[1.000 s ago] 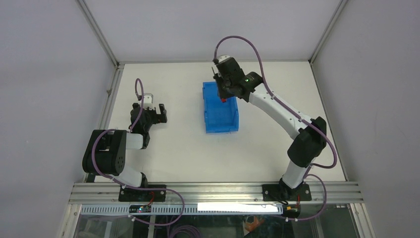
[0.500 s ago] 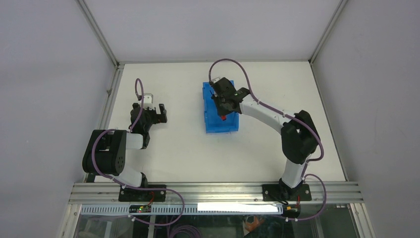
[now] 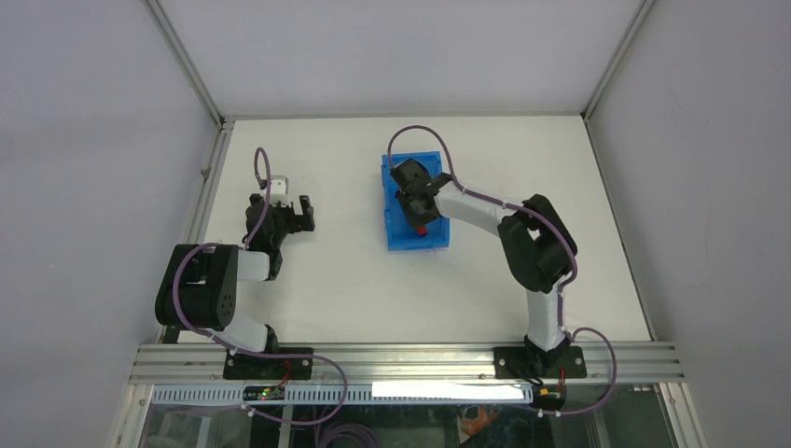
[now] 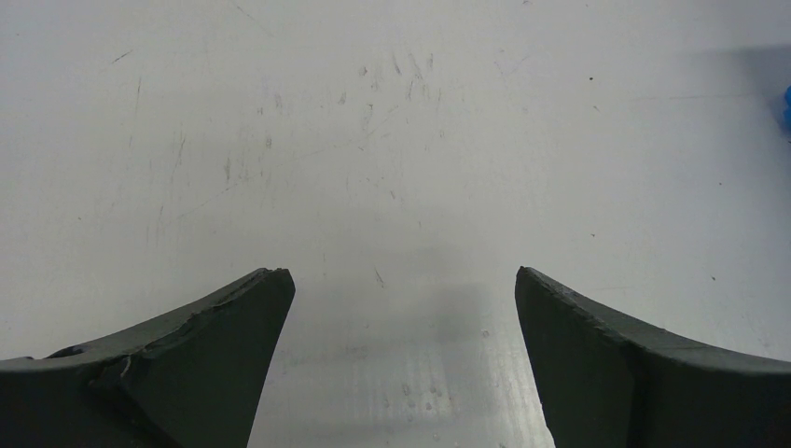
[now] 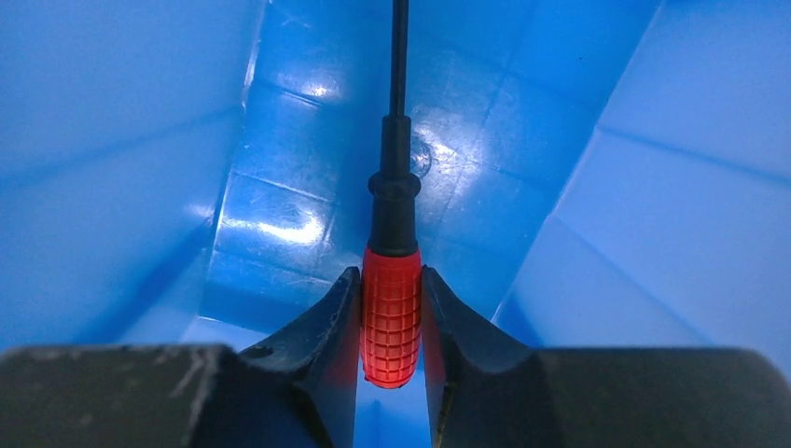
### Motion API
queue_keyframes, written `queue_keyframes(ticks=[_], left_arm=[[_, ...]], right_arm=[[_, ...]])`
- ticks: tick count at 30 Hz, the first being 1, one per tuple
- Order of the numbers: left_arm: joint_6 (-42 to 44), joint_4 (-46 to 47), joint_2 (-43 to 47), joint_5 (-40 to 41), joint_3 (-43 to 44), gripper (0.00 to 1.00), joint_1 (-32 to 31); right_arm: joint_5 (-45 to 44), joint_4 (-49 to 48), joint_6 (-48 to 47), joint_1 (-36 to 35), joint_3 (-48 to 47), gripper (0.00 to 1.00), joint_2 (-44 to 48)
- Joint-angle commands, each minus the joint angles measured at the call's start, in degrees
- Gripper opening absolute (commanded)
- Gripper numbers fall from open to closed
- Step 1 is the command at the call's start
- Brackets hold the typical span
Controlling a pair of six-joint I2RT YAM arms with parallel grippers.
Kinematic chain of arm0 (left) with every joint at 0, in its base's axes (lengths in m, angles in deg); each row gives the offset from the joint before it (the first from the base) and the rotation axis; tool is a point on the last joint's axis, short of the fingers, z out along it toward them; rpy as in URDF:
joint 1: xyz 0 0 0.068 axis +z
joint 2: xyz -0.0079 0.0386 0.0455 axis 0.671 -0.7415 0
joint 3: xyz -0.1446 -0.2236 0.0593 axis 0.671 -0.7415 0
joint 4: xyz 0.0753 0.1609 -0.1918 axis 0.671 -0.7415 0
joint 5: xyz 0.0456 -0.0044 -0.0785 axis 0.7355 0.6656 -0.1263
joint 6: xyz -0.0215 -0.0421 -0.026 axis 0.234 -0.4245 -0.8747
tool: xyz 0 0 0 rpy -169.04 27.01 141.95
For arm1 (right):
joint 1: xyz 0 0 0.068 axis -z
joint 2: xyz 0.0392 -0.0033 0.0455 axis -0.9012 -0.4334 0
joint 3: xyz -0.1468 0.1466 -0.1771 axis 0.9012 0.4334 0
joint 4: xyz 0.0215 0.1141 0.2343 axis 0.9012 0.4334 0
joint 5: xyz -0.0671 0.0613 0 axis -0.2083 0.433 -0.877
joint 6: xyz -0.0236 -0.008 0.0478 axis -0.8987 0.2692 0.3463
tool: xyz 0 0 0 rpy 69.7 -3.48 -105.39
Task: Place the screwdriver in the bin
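Observation:
The screwdriver (image 5: 391, 317) has a ribbed red handle and a thin black shaft pointing away from the camera. My right gripper (image 5: 391, 280) is shut on the red handle, a finger pressed on each side. It reaches down inside the blue bin (image 5: 280, 215), whose walls fill the right wrist view. From above, the right gripper (image 3: 416, 213) is low in the bin (image 3: 396, 231), with a bit of the red screwdriver (image 3: 422, 229) showing beside it. My left gripper (image 3: 297, 213) rests far left of the bin, open and empty (image 4: 404, 275) over the white table.
White table (image 3: 354, 280) with a raised metal frame along its left and back edges. A sliver of blue bin (image 4: 786, 98) shows at the right edge of the left wrist view.
My right arm has swung from the bin's far end toward its near end and dropped down into it, carrying the screwdriver. The left arm has not moved.

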Motion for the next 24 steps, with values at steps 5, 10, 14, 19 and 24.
queue_keyframes(ticks=[5, 10, 14, 19, 24], left_arm=[[-1.1, 1.6, 1.7, -0.5, 0.0, 0.99, -0.2], [-1.1, 1.7, 1.7, -0.5, 0.0, 0.99, -0.1], [-1.1, 1.7, 1.7, -0.5, 0.0, 0.99, -0.2], [-1.1, 1.7, 1.7, -0.5, 0.0, 0.99, -0.2], [-1.1, 1.7, 1.7, -0.5, 0.0, 0.99, -0.2]], right_arm=[[-1.2, -1.5, -0.8, -0.1, -4.0, 0.35, 3.2], [-1.4, 0.2, -2.4, -0.2, -7.8, 0.35, 7.6], [-6.3, 2.6, -1.7, 0.2, -10.7, 0.46, 11.8], [-10.5, 6.7, -0.8, 4.9, -10.4, 0.86, 17.7], [-7.3, 8.2, -0.4, 17.6, -4.4, 0.99, 24.6]])
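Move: The right hand is already down inside the bin with its fingers on the screwdriver's red handle; the screwdriver's middle lies about 3 cm ahead and 1 cm left, about level in height. The bin's middle is some 5 cm ahead of this hand, with no offset sideways, about 2 cm above it. From the idle left hand, the bin's middle lies roughly 30 cm to the right and 1 cm back, at about its height. Letting go of the screwdriver, the right hand rises some 19 cm, lastly veers right, fingers opening wide. ##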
